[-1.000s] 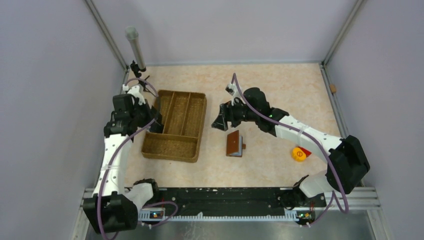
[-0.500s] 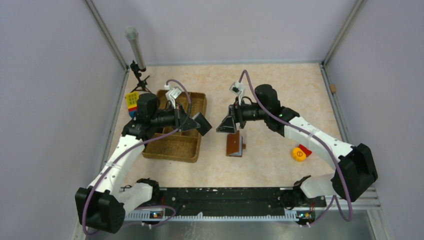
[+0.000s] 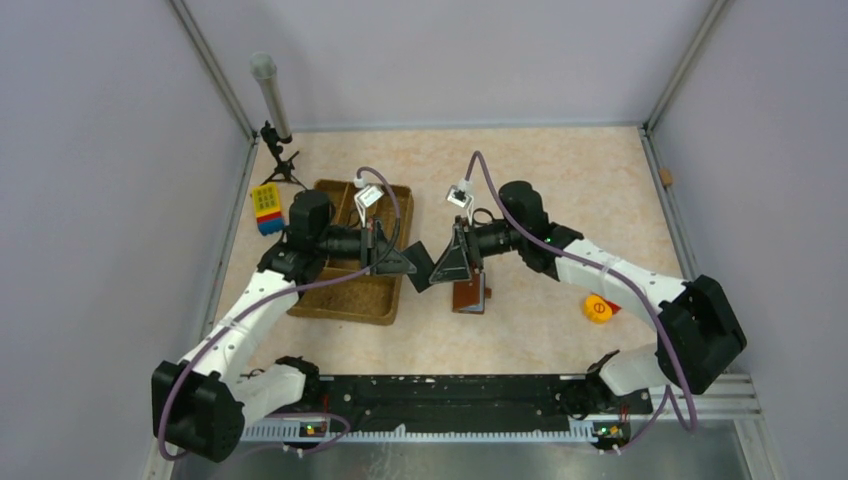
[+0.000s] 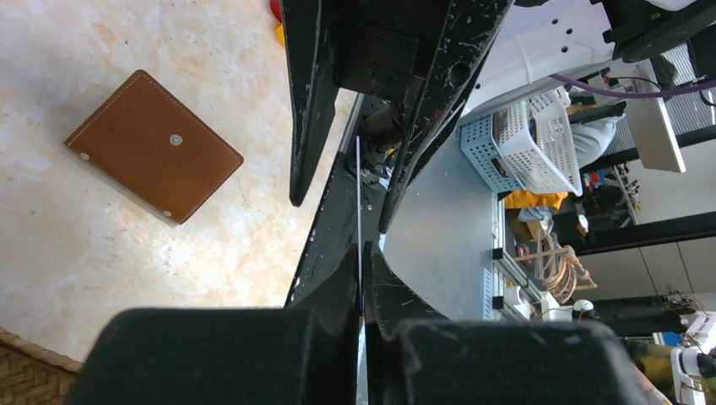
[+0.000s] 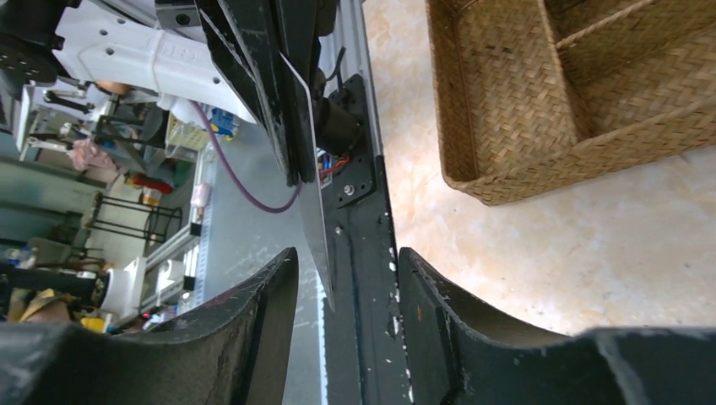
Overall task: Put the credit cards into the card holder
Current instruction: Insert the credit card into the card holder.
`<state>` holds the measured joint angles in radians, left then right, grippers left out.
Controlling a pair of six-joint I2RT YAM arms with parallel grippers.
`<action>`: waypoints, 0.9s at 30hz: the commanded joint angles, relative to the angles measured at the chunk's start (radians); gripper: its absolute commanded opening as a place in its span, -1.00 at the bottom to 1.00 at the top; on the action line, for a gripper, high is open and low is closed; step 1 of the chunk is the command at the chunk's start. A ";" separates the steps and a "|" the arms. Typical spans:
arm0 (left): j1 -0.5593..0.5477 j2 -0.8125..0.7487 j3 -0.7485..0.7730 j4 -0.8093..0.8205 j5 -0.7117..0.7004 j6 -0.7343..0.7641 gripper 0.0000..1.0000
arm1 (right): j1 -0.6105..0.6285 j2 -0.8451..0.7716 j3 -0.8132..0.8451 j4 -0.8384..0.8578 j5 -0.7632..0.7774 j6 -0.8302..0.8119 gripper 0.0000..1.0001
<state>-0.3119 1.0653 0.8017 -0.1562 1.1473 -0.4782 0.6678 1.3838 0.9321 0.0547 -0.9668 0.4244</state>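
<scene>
My left gripper (image 4: 360, 249) is shut on a thin credit card (image 4: 358, 181), which shows edge-on in the left wrist view. It holds the card out above the table right of the tray. My right gripper (image 5: 346, 257) faces it, open. Its fingers (image 5: 270, 304) stand on either side of the card's free end (image 5: 314, 211), with a gap on both sides. From above, the two grippers meet tip to tip around the dark card (image 3: 422, 271). The brown card holder (image 3: 466, 293) lies flat just below the right gripper (image 3: 441, 268), with a greyish edge showing along its right side. It also shows as a card holder (image 4: 154, 145) in the left wrist view.
A large woven compartmented tray (image 3: 345, 295) sits under the left arm. A yellow-and-blue block (image 3: 266, 207) lies left of it. An orange round piece (image 3: 598, 309) with a red bit lies at the right. A grey tube on a stand (image 3: 270, 90) rises at the back left.
The left arm swung from the tray's left side across to the right, carrying the card. The right gripper shifted a little to meet it, and its jaws narrowed around the card's end.
</scene>
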 commanded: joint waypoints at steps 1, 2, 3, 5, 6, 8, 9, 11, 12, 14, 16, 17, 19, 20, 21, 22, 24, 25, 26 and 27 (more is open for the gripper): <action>-0.020 0.012 -0.002 0.058 0.022 0.002 -1.00 | 0.032 0.017 0.050 0.115 -0.044 0.037 -0.16; -0.025 0.015 -0.001 0.059 0.015 0.003 -1.00 | 0.036 0.023 0.052 0.129 -0.045 0.049 -0.25; -0.030 0.017 -0.001 0.060 0.002 0.003 -1.00 | 0.039 0.029 0.050 0.151 -0.046 0.064 -0.35; -0.046 0.026 -0.002 0.059 -0.027 0.004 -1.00 | 0.039 0.036 0.036 0.203 -0.035 0.112 -0.83; -0.058 0.032 -0.004 0.055 -0.055 0.006 -1.00 | 0.038 0.035 0.032 0.200 0.000 0.129 -1.00; -0.071 0.046 -0.011 0.049 -0.110 0.003 -0.67 | 0.023 0.033 0.032 0.137 0.084 0.140 -1.00; -0.079 0.053 -0.014 0.047 -0.150 0.001 -0.20 | 0.007 0.027 0.025 0.103 0.117 0.149 -1.00; -0.099 0.056 -0.019 0.039 -0.259 -0.004 0.51 | -0.042 -0.004 -0.014 0.064 0.182 0.189 -1.00; -0.113 0.055 -0.022 0.044 -0.322 -0.012 0.70 | -0.074 -0.027 -0.037 0.026 0.239 0.197 -1.00; -0.154 0.061 -0.021 0.051 -0.449 -0.031 0.87 | -0.106 -0.088 -0.084 -0.045 0.338 0.180 -1.00; -0.209 0.079 -0.015 0.074 -0.559 -0.071 0.94 | -0.118 -0.157 -0.114 -0.143 0.452 0.156 -1.00; -0.235 0.094 -0.016 0.092 -0.602 -0.094 0.95 | -0.124 -0.190 -0.129 -0.184 0.516 0.153 -1.00; -0.285 0.126 -0.017 0.127 -0.699 -0.148 0.96 | -0.136 -0.252 -0.162 -0.260 0.650 0.157 -1.00; -0.309 0.147 -0.018 0.141 -0.736 -0.179 0.97 | -0.142 -0.277 -0.180 -0.299 0.718 0.164 -1.00; -0.326 0.169 -0.019 0.148 -0.761 -0.203 0.97 | -0.152 -0.308 -0.201 -0.326 0.776 0.171 -1.00; -0.345 0.193 -0.022 0.168 -0.786 -0.224 0.97 | -0.163 -0.328 -0.225 -0.342 0.809 0.179 -1.00; -0.364 0.239 -0.032 0.208 -0.809 -0.258 0.97 | -0.177 -0.357 -0.276 -0.343 0.846 0.197 -1.00; -0.369 0.261 -0.042 0.235 -0.804 -0.283 0.98 | -0.180 -0.364 -0.297 -0.333 0.857 0.211 -1.00; -0.375 0.288 -0.053 0.262 -0.798 -0.303 0.97 | -0.180 -0.369 -0.325 -0.320 0.854 0.220 -1.00; -0.380 0.305 -0.066 0.292 -0.792 -0.320 0.97 | -0.180 -0.369 -0.346 -0.305 0.850 0.233 -1.00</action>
<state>-0.6712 1.3094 0.7738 -0.0139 0.4290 -0.6888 0.4995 1.0313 0.6582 -0.2283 -0.2340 0.6090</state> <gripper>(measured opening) 0.986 0.005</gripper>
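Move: The card holder lies about 13 cm to the right of the left hand, 6 cm farther out and some 20 cm below it. The tray's middle is roughly 15 cm to the left hand's left, 15 cm ahead and as far below. For the half-open right gripper, the card, still pinched by the left fingers, is about 4 cm to its left, straight level with it; the holder is about 7 cm to its right, 6 cm ahead and far below. Ease the right gripper a centimetre left and pinch the card, then open the left fingers wide to let go. Carry the card right some 13 cm across the holder, forward and down too, turning the hand about 50 degrees clockwise, while you bring the empty left gripper down 10 cm, right and slightly forward towards the holder, its tips dipping. ##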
